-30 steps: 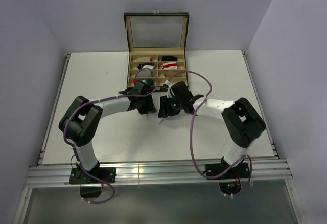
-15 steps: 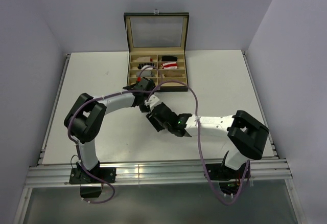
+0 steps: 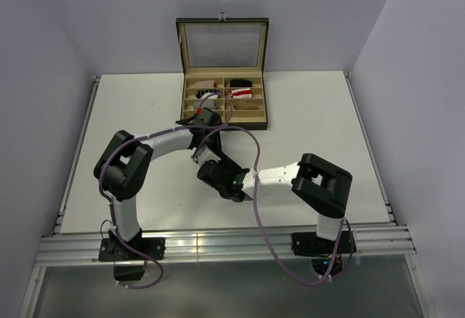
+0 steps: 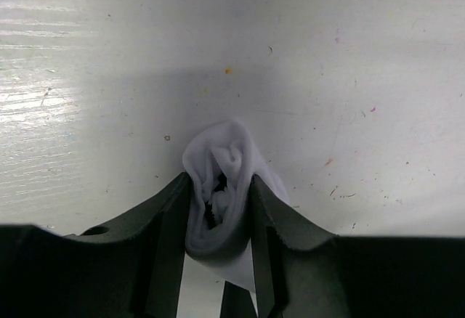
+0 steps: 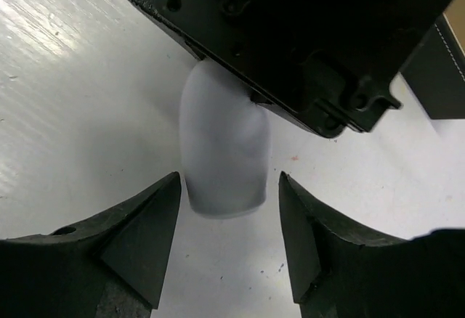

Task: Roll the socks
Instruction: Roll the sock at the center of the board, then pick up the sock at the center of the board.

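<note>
In the left wrist view a white sock (image 4: 227, 157) is bunched into a fold, and my left gripper (image 4: 220, 191) is shut on it just above the white table. From the right wrist the same white sock (image 5: 221, 151) sticks out from under the left gripper's black body (image 5: 312, 35). My right gripper (image 5: 229, 181) is open, one finger on each side of the sock's free end without touching it. From above, the two grippers meet near the table's middle, left gripper (image 3: 200, 144) over right gripper (image 3: 208, 167). A red-and-white striped sock (image 3: 243, 94) lies in the box.
A compartment box (image 3: 259, 107) with its glass lid raised stands at the back centre, holding several small bundles. Its dark corner (image 5: 436, 71) shows close to the right of the grippers. Purple cables loop over both forearms.
My right gripper has turned just under the left gripper, and its jaws have widened. The left gripper has kept its hold on the sock.
</note>
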`<action>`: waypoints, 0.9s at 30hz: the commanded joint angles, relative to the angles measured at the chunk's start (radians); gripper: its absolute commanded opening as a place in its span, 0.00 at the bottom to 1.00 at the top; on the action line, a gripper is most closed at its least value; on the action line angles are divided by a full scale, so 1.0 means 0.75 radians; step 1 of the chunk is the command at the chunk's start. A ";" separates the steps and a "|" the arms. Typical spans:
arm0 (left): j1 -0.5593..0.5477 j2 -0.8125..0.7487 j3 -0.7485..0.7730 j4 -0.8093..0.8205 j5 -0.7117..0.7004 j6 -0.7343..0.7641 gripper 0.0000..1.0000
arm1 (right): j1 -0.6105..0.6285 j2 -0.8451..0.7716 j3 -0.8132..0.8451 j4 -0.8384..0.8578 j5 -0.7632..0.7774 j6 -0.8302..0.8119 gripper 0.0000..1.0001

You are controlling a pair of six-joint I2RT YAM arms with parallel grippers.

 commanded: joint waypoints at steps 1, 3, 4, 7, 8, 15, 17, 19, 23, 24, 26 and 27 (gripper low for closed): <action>-0.044 0.102 -0.028 -0.153 -0.041 0.069 0.40 | 0.017 0.071 0.066 0.038 0.072 -0.111 0.64; -0.044 0.108 -0.022 -0.157 -0.033 0.073 0.41 | 0.019 0.079 0.054 0.052 0.048 -0.107 0.64; -0.044 0.112 -0.022 -0.155 -0.013 0.075 0.41 | 0.017 0.085 0.049 0.058 0.034 -0.107 0.64; -0.042 0.116 -0.022 -0.145 0.030 0.083 0.41 | 0.017 0.118 0.029 0.111 0.027 -0.107 0.64; -0.044 0.116 -0.022 -0.143 0.041 0.083 0.41 | 0.013 0.130 0.025 0.122 0.031 -0.107 0.64; -0.044 0.124 -0.022 -0.151 0.102 0.102 0.40 | -0.032 0.220 0.027 0.104 0.017 -0.072 0.59; -0.044 0.124 -0.020 -0.159 0.108 0.110 0.40 | -0.046 0.230 0.031 0.067 0.009 -0.040 0.55; -0.044 0.124 -0.016 -0.165 0.110 0.114 0.40 | -0.069 0.228 0.041 0.034 -0.034 -0.011 0.49; -0.040 0.112 0.015 -0.184 0.094 0.122 0.41 | -0.104 0.212 0.053 -0.062 -0.128 0.069 0.23; -0.036 0.102 0.023 -0.194 0.086 0.120 0.42 | -0.112 0.198 0.051 -0.068 -0.144 0.077 0.10; -0.014 0.085 0.054 -0.198 0.084 0.114 0.45 | -0.130 0.169 0.043 -0.087 -0.202 0.090 0.00; -0.005 0.067 0.068 -0.204 0.078 0.112 0.47 | -0.136 0.159 0.037 -0.093 -0.222 0.092 0.00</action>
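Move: The white sock's half-rolled bundle is in the left fingers; its middle lies about 2 cm back and 1 cm right of the left hand. From the right hand, open around its near end, the bundle is some 4 cm ahead, 2 cm left and 2 cm below. The sock box's middle lies about 22 cm straight ahead of the right hand, 1 cm below it. Right hand sinks about 2 cm, edging forward, and closes its fingers on the sock's near end; left keeps hold. ##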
